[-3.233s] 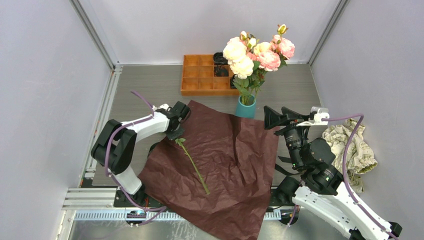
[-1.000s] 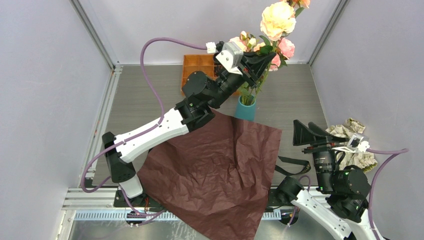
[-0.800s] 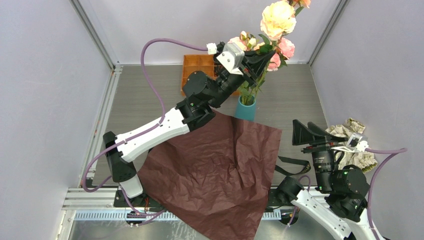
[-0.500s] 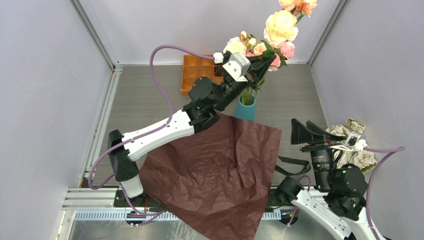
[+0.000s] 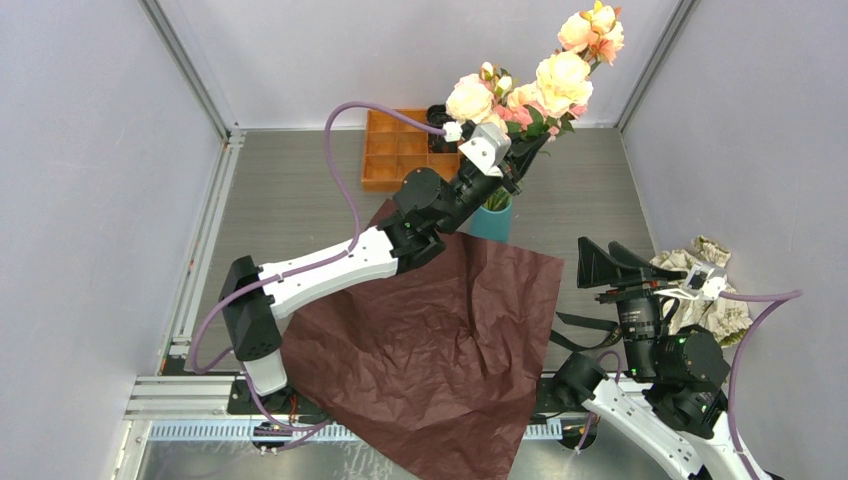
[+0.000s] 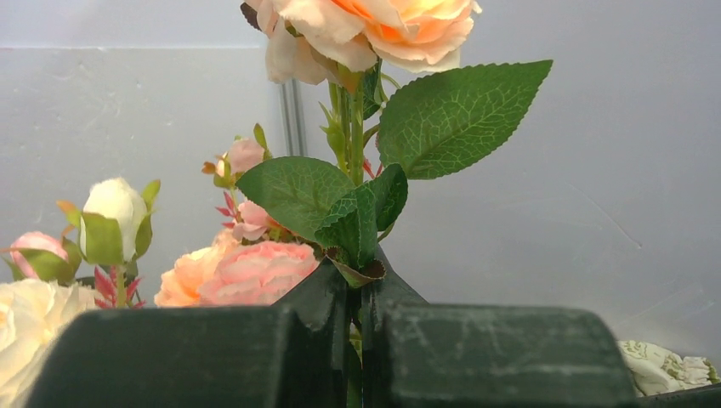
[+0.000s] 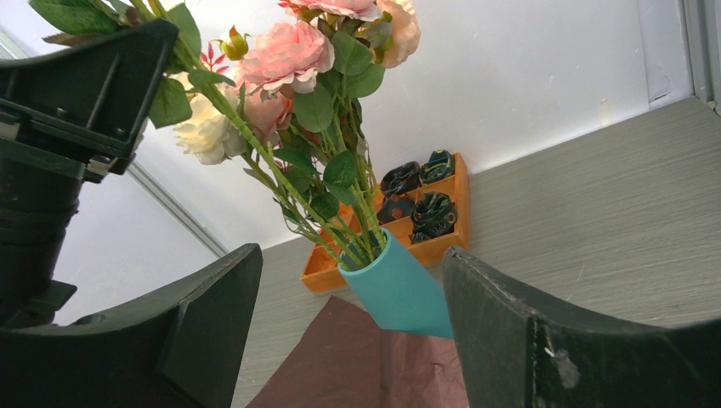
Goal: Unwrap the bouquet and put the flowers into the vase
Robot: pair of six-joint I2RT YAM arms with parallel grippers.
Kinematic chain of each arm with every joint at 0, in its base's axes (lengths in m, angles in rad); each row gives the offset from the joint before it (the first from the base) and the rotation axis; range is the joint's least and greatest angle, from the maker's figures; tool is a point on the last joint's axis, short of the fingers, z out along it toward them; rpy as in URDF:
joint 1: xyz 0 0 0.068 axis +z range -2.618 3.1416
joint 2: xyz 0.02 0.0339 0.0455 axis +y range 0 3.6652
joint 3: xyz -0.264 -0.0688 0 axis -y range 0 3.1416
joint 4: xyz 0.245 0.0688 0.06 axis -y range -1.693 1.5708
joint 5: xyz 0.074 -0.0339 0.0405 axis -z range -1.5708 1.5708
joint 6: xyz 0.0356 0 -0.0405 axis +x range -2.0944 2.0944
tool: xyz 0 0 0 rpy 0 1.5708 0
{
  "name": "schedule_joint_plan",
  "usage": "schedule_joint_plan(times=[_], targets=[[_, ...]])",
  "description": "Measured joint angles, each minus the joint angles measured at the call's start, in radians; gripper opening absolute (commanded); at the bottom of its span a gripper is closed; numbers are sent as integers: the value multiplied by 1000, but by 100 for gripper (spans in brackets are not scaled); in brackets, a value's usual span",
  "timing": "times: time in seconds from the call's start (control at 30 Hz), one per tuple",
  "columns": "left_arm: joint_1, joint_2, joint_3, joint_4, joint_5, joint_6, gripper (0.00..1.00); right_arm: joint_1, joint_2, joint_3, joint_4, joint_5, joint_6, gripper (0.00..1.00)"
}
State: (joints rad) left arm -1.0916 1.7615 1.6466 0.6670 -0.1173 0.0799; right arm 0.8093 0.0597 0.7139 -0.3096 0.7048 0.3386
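Note:
The teal vase stands at the far edge of the flat dark red paper and holds several pink, peach and cream flowers. My left gripper hangs above the vase, shut on a green leafy stem with a peach rose at its top. In the right wrist view, that stem slants from the left gripper down to the mouth of the vase. My right gripper stands open and empty to the right of the paper, facing the vase. The bouquet lies unwrapped.
An orange compartment tray with dark items in its right cells sits behind the vase. A crumpled pale cloth lies at the right wall. A black ribbon lies by the paper's right edge.
My left gripper has come down and to the right with the rose stem, bringing its blooms closer to the bunch in the vase. The right arm has barely shifted.

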Motion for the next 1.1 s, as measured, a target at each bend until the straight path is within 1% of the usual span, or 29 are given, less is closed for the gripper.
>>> schedule_joint_plan(times=[0.17, 0.37, 0.63, 1.1], targets=[[5, 0, -32, 6, -28, -2, 0, 0, 0, -2, 2, 0, 0, 83], [18, 9, -34, 11, -51, -3, 0, 0, 6, -12, 3, -5, 0, 83], [31, 64, -36, 10, -108, -22, 0, 0, 6, -16, 5, -8, 0, 84], [47, 71, -111, 15, -164, -67, 0, 0, 6, -24, 8, -10, 1, 85]])
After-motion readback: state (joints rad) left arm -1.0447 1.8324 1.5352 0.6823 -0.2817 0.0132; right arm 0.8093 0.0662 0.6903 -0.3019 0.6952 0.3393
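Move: The left hand already holds the last flower by its stem. The vase's middle is roughly 7 cm ahead, 3 cm left and 40 cm below. The blooms already in it stand about 7 cm ahead and 4 cm left, near hand height. The wooden tray is about 28 cm ahead and 16 left, and the brown wrapping's middle about 16 back and 16 left, both some 50 below. From the right hand, the vase is about 18 cm ahead, 16 left and 26 below. Down by about 9 cm and forward by nearly 6, the left hand lowers the held flower towards the vase, its lower stem sinking into the mouth beside the other stems. The fingers keep their closed grip while the wrist dips them about 10 degrees and swings them about as far counter-clockwise, bringing the hand in close against the standing blooms. ##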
